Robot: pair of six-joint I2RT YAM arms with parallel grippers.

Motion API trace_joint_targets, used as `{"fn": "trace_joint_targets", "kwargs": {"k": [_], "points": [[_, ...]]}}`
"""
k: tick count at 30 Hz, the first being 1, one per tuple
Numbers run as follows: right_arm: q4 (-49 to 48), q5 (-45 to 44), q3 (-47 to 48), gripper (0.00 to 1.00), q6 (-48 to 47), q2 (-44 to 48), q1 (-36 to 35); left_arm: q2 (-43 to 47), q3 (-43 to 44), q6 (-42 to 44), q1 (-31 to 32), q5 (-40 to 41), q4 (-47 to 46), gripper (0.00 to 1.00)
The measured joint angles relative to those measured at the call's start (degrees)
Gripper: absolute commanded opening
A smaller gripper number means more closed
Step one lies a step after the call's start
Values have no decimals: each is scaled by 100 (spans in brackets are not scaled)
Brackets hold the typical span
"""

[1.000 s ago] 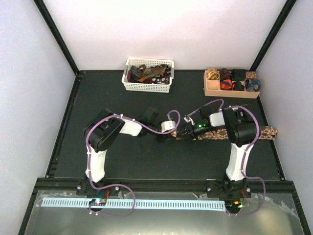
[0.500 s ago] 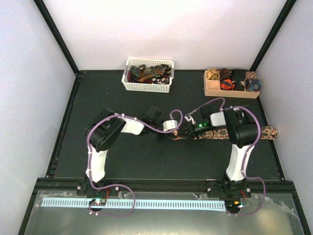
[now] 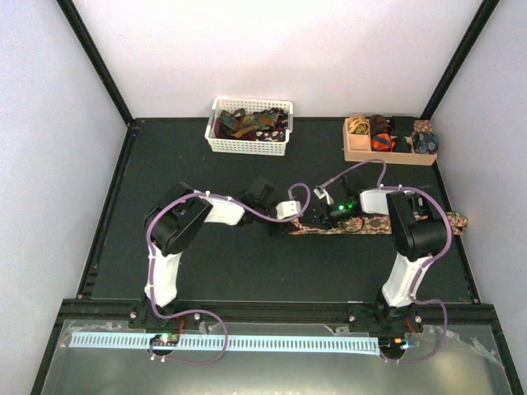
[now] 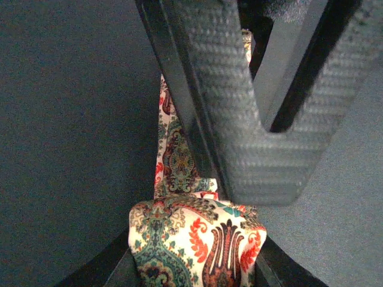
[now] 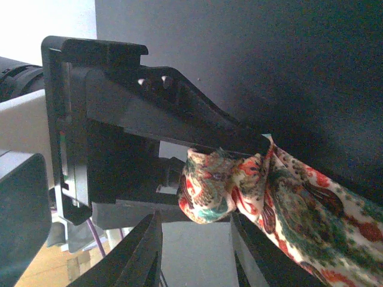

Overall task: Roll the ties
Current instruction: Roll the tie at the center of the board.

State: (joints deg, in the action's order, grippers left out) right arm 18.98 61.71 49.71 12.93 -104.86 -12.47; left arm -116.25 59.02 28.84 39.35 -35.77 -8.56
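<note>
A floral tie (image 3: 346,229), printed red, green and beige, lies flat across the mat, running right past the right arm's base. My left gripper (image 3: 295,226) is part open around its folded left end, which bulges between the jaws in the left wrist view (image 4: 194,236). My right gripper (image 3: 319,219) is open, just right of the left one. In the right wrist view its fingertips (image 5: 154,239) stand apart just short of the bunched tie end (image 5: 212,182), and the tie runs off to the lower right. The right gripper's carbon finger (image 4: 251,119) fills the left wrist view above the tie.
A white slatted basket (image 3: 247,147) holding several loose ties (image 3: 247,123) stands at the back centre. A tan wooden compartment box (image 3: 387,155) with rolled ties (image 3: 379,130) stands at the back right. Black frame rails edge the dark mat.
The right arm's elbow has swung right and toward the near edge, and its wrist has shifted right and back. The left gripper has edged slightly right with the tie end.
</note>
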Motion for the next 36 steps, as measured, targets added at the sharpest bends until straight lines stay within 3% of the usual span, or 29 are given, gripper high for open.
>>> {"fn": "trace_joint_targets", "kwargs": {"k": [6,7,10,11,22,28,36], "points": [[-413,-46,-70,33,282,-81,-208,0,13,11,7,20,28,36],[-472,-59,-70,29,310,-114,-234,0,13,11,7,22,33,37],[-614,-111,-70,3,407,-212,-251,0,17,11,11,37,39,38],[-638,-127,-68,2,452,-240,-251,0,17,11,11,42,42,39],[-149,-293,42,1,-81,-417,-4,68,-162,-116,-13,-35,-160,68],[-13,-177,68,1,-304,-619,146,372,-874,-302,-76,-83,-855,76],[140,-247,107,1,-420,-621,190,153,-890,-562,-74,-76,-1482,78]]}}
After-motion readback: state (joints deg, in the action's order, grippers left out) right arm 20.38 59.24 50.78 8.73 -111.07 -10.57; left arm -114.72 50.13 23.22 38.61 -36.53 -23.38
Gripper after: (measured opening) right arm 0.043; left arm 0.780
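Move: The tie roll sits pinched between my left fingertips, right at that hand. From my open right hand the roll is about 3 cm to the left and 3 cm lower, level with it in reach. The flat strip of unrolled tie runs out to the right, its middle some 19 cm right of my right hand and 5 cm below. From the same hand, the white basket stands roughly 27 cm ahead and 16 cm left. My right hand dips left onto the upper right side of the roll, just over 1 cm, and its fingers shut on the cloth; keeping that pinch, it draws about 2.5 cm to the right and further down, some 3.5 cm lower in all. Once it has the cloth, my left fingers open wide and let go, backing off about 2 cm to the left and towards my base before starting in again. ##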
